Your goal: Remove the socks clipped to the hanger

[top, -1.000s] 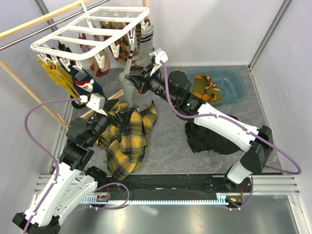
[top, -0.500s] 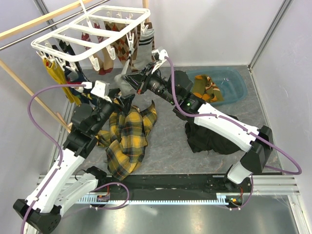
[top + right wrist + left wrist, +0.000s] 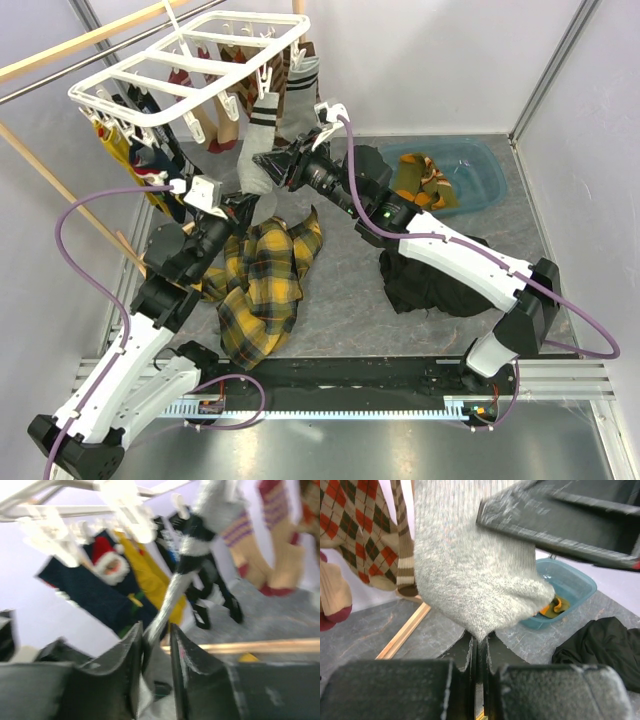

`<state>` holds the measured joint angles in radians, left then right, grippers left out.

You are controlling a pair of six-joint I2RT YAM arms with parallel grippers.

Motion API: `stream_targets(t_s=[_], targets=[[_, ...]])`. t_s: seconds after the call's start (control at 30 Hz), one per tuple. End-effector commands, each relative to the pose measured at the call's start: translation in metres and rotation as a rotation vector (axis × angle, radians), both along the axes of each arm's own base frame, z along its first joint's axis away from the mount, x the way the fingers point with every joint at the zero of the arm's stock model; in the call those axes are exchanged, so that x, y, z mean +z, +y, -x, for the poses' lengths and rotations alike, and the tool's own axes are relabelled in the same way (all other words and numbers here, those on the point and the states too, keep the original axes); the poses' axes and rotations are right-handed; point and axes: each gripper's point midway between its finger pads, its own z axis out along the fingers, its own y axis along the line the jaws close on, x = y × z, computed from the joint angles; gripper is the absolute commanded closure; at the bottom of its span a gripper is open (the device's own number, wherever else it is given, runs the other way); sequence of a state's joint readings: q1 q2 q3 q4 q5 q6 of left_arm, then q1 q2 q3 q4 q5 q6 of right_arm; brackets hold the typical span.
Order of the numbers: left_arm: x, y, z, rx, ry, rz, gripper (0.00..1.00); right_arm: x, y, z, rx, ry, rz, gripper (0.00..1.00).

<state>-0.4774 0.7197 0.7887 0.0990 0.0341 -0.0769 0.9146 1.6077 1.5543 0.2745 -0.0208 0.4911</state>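
The white hanger [image 3: 190, 62] hangs at the top left with several socks clipped under it. A grey sock [image 3: 261, 145] with dark stripes hangs from its near right edge. My left gripper [image 3: 245, 203] is below that sock, shut on its toe [image 3: 479, 630], as the left wrist view shows. My right gripper [image 3: 279, 160] is beside the sock's lower leg. In the right wrist view its jaws stand apart, open [image 3: 156, 630], and the grey sock [image 3: 172, 590] runs loosely between them. Other clipped socks show: brown argyle [image 3: 365, 535], navy Santa [image 3: 100, 582], mustard [image 3: 150, 580].
A yellow plaid cloth [image 3: 262, 280] lies under the left arm. A black garment [image 3: 425, 285] lies under the right arm. A blue bin [image 3: 478, 178] with socks in it sits at the back right. The wooden rack [image 3: 60, 190] slants along the left side.
My left gripper moved slightly to the grey sock's toe and shut on it. My right gripper's jaws parted from their grip on the sock. The hanger swung slightly.
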Motion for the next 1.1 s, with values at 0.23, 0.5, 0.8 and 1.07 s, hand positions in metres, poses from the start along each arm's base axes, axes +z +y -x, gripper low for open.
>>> stream_targets(t_s=[0.23,0.5,0.8,1.07], targets=[[0.015,-0.012,0.017,-0.103,-0.092,-0.008,0.98,0.069,-0.063,-0.029,-0.417,0.004,0.001,0.47],[0.015,-0.015,0.021,-0.129,-0.085,0.000,0.98,0.086,-0.047,-0.053,-0.492,-0.125,0.119,0.41],[0.019,-0.013,0.024,-0.127,-0.099,0.003,0.98,0.095,-0.028,-0.064,-0.535,-0.209,0.174,0.33],[0.019,-0.013,0.025,-0.128,-0.102,0.004,0.98,0.093,-0.015,-0.075,-0.579,-0.219,0.158,0.34]])
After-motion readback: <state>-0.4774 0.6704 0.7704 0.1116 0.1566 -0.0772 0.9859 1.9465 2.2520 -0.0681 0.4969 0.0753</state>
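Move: The clip holding the stretched grey sock is about 10 cm ahead of the right hand, straight in line and some 8 cm higher; from the left hand, which already pinches the toe, it is roughly 15 cm ahead, 2 cm to the right and 16 cm up. Beside that clip, an empty clip is about 7 cm to its left and 4 cm nearer, while the other grey sock hangs some 6 cm to its right and 5 cm farther out. Keep the sock's toe pinched in the left gripper and ease it about 2 cm back and slightly right. Open the right gripper off the sock's leg to roughly double its gap, swing it up about 10 cm and out to the right, then forward, back left and partly down towards the clip, turning some 30 degrees clockwise so the fingers face the clip from either side. ##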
